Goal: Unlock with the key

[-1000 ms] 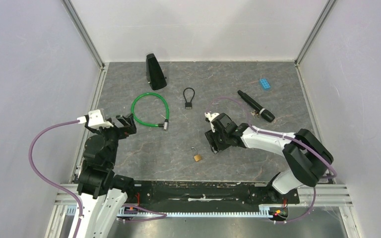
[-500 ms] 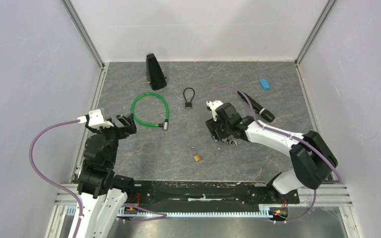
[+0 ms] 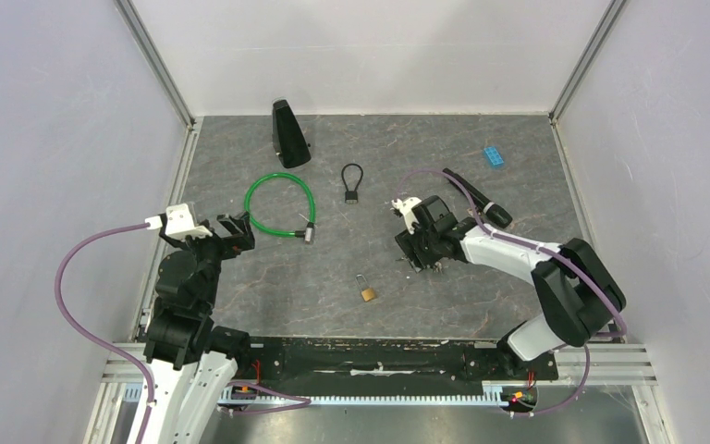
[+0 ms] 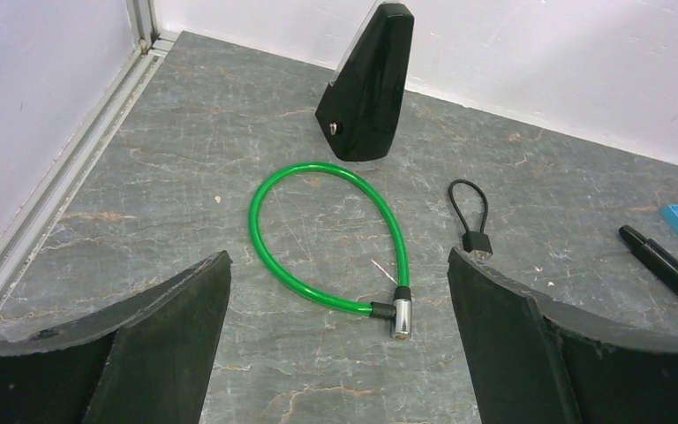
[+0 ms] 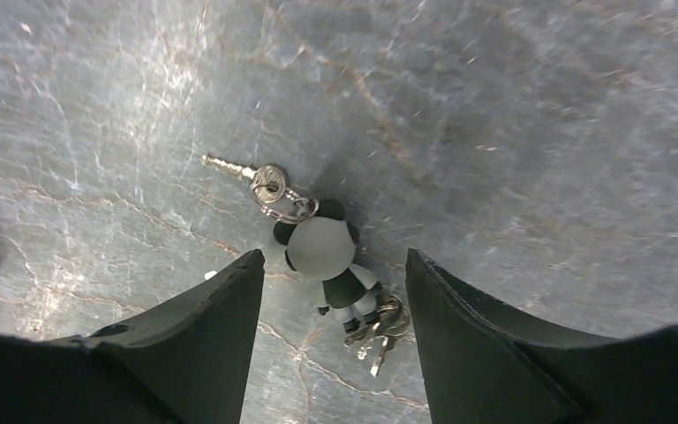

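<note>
A key ring with a panda figure [image 5: 322,247] lies flat on the grey table. One key [image 5: 238,170] points left from it and a small bunch of keys [image 5: 380,331] lies at its feet. My right gripper [image 5: 334,256] hangs open just above the panda, one finger on each side, holding nothing. In the top view that gripper [image 3: 422,259] sits right of centre with the keys [image 3: 434,266] at its tips. A small brass padlock [image 3: 368,293] lies to its near left. My left gripper [image 3: 233,227] stands wide open and empty at the left, short of the green cable lock [image 4: 318,238].
The green cable lock [image 3: 280,205] has a chrome barrel end [image 4: 401,316]. A small black loop lock [image 3: 351,182], a black wedge [image 3: 288,136], a black microphone [image 3: 476,198] and a blue brick [image 3: 494,155] lie farther back. White walls close three sides.
My right gripper has moved right and slightly back, away from the brass padlock, and now hangs over the key ring. The left arm has not moved.
</note>
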Tool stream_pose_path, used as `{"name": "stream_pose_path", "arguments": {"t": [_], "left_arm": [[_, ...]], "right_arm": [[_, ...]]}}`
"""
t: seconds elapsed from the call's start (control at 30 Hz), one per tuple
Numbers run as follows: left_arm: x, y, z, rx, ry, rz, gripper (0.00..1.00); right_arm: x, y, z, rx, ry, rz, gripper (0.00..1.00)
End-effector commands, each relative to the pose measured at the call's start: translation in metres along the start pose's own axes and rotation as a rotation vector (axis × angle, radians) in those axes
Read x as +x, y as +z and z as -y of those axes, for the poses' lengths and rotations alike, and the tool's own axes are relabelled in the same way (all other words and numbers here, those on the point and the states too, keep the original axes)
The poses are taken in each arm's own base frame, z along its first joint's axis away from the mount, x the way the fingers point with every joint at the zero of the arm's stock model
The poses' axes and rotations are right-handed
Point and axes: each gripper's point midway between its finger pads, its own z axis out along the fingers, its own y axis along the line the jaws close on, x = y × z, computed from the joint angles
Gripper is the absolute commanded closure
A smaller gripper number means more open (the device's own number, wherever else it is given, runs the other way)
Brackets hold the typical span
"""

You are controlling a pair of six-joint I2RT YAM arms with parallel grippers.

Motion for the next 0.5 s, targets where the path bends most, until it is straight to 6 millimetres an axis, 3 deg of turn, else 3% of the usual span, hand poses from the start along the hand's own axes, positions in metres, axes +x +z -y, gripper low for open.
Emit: {"name": "stream_pose_path", "arguments": {"t": [0.0, 0.13, 0.33, 0.47], "left_arm": [[0.000, 0.002, 0.005, 0.024, 0.001, 0.000, 0.03], [-0.001, 0.002, 0.006, 0.031, 0.001, 0.002, 0.03], [0.000, 0.002, 0.009, 0.049, 0.000, 0.002, 0.03], [0.000, 0.002, 0.010, 0.051, 0.003, -0.002, 0.03]], "right_arm": [[0.013, 0.005, -0.011, -0.068, -0.012, -0.037, 0.38], [0.021, 0.003, -0.017, -0.096, 0.005, -0.049, 0.46], [0.037, -0.002, -0.025, -0.128, 0.039, -0.072, 0.83], [0.050, -0.010, -0.034, -0.153, 0.093, -0.092, 0.89]]}}
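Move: The panda key fob lies just behind the right hand, about 2 cm back and 2 cm below. Its key sticks out roughly 3 cm to the left of the fob. A loose bunch of small keys is about 3 cm to the hand's right and 3 cm back; the brass padlock is some 8 cm left and 7 cm back. From the left hand, the fob lies about 30 cm right, 2 cm ahead and 26 cm lower. Back by about 3 cm and down some 1.5 cm, the right hand settles over the panda fob, the sinking done early. Its open fingers then close while it keeps easing back, tipping only some 5 degrees, and pinch the fob around its body and legs, one finger on each side. ##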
